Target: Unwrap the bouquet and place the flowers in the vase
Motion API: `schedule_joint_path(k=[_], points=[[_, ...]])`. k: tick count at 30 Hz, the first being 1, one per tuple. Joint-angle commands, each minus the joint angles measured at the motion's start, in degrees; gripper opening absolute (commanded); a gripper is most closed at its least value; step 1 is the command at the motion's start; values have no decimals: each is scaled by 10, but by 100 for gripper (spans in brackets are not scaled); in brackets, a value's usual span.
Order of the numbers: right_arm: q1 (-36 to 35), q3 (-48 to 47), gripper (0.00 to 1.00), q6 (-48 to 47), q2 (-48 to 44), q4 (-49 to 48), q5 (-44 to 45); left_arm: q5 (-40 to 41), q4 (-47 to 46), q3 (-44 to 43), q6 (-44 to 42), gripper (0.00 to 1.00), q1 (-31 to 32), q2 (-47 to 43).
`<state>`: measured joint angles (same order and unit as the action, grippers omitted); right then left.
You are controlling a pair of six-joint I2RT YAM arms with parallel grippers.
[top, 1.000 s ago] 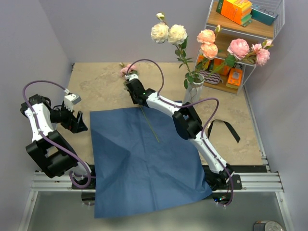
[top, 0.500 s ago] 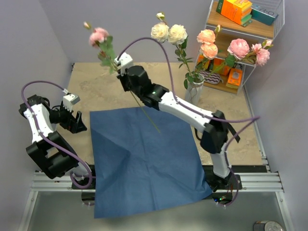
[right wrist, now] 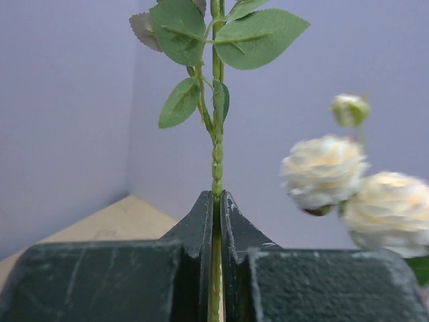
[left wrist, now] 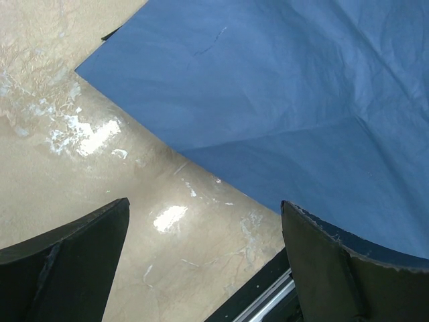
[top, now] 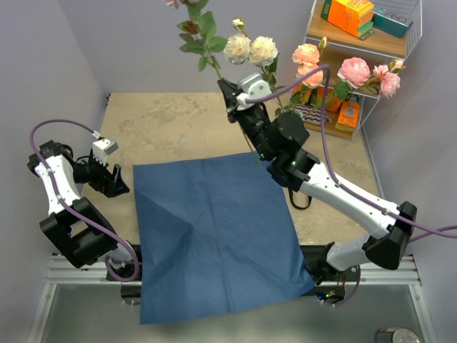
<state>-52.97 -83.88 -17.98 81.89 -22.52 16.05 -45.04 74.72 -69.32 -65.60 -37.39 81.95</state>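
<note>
My right gripper (top: 228, 91) is raised high over the table's far side and is shut on the thin green stem (right wrist: 216, 134) of a rose. The stem stands nearly upright, with leaves (top: 200, 32) above the fingers and its pink head (top: 173, 3) cut off by the top edge. Cream roses (top: 250, 48), peach roses (top: 308, 64) and pink roses (top: 355, 71) stand just right of it. Their vase is hidden behind my right arm. The blue wrapping paper (top: 214, 229) lies flat and spread out. My left gripper (top: 114, 182) hangs open at the paper's left edge, holding nothing.
A wire shelf (top: 357, 43) with orange boxes (top: 353, 14) stands in the back right corner, close behind the roses. Grey walls enclose the tan table (top: 150, 128) on three sides. The paper's near edge hangs over the metal rail (top: 235, 268) at the front.
My right arm has lifted the pink rose off the paper's far edge, swung it upright and carried it right, close to the standing roses. The left arm has stayed put.
</note>
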Motion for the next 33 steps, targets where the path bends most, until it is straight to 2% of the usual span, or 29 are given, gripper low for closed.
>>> schedule_joint_path(k=[1, 3, 5, 8, 13, 19, 24, 33], points=[[-2, 41, 0, -131, -67, -192, 104, -27, 7, -20, 0, 99, -5, 1], [-1, 69, 0, -207, -73, -303, 170, -27, 6, -20, -1, 99, -5, 2], [10, 77, 0, -274, -64, -389, 197, -29, 6, -20, -1, 99, -6, 8], [43, 68, 0, -309, -44, -452, 209, -32, 7, -26, 4, 99, -5, 12], [123, 42, 0, -266, -27, -452, 203, -33, 7, -31, 2, 99, -5, 21], [175, -5, 0, -264, 27, -471, 188, -30, 7, -40, -1, 99, -5, 38], [197, -33, 0, -241, 54, -469, 180, -30, 6, -45, -5, 99, -6, 46], [229, -48, 0, -228, 108, -527, 176, -12, 7, -56, -5, 99, -5, 59]])
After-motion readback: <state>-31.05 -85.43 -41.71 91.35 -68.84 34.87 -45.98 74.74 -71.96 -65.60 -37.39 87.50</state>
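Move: The vase, where the held stem is to go, has its middle about 14 cm ahead of the right hand, 22 cm to its right and nearly 40 cm lower. Of the flowers already in the vase, the white roses are roughly 12 cm ahead and 7 cm right, the peach roses about 12 cm ahead and 22 cm right, both near hand height. From the idle left hand the vase is some 23 cm ahead, 58 cm right and slightly lower. The last pink rose, its stem still pinched in the right hand's shut fingers, is swept about 23 cm to the right towards the vase. It rises some 8 cm early on and then, as the sideways swing slows, goes forward about 8 cm. Meanwhile the wrist turns some 50 degrees clockwise and tips the fingers farther up. ##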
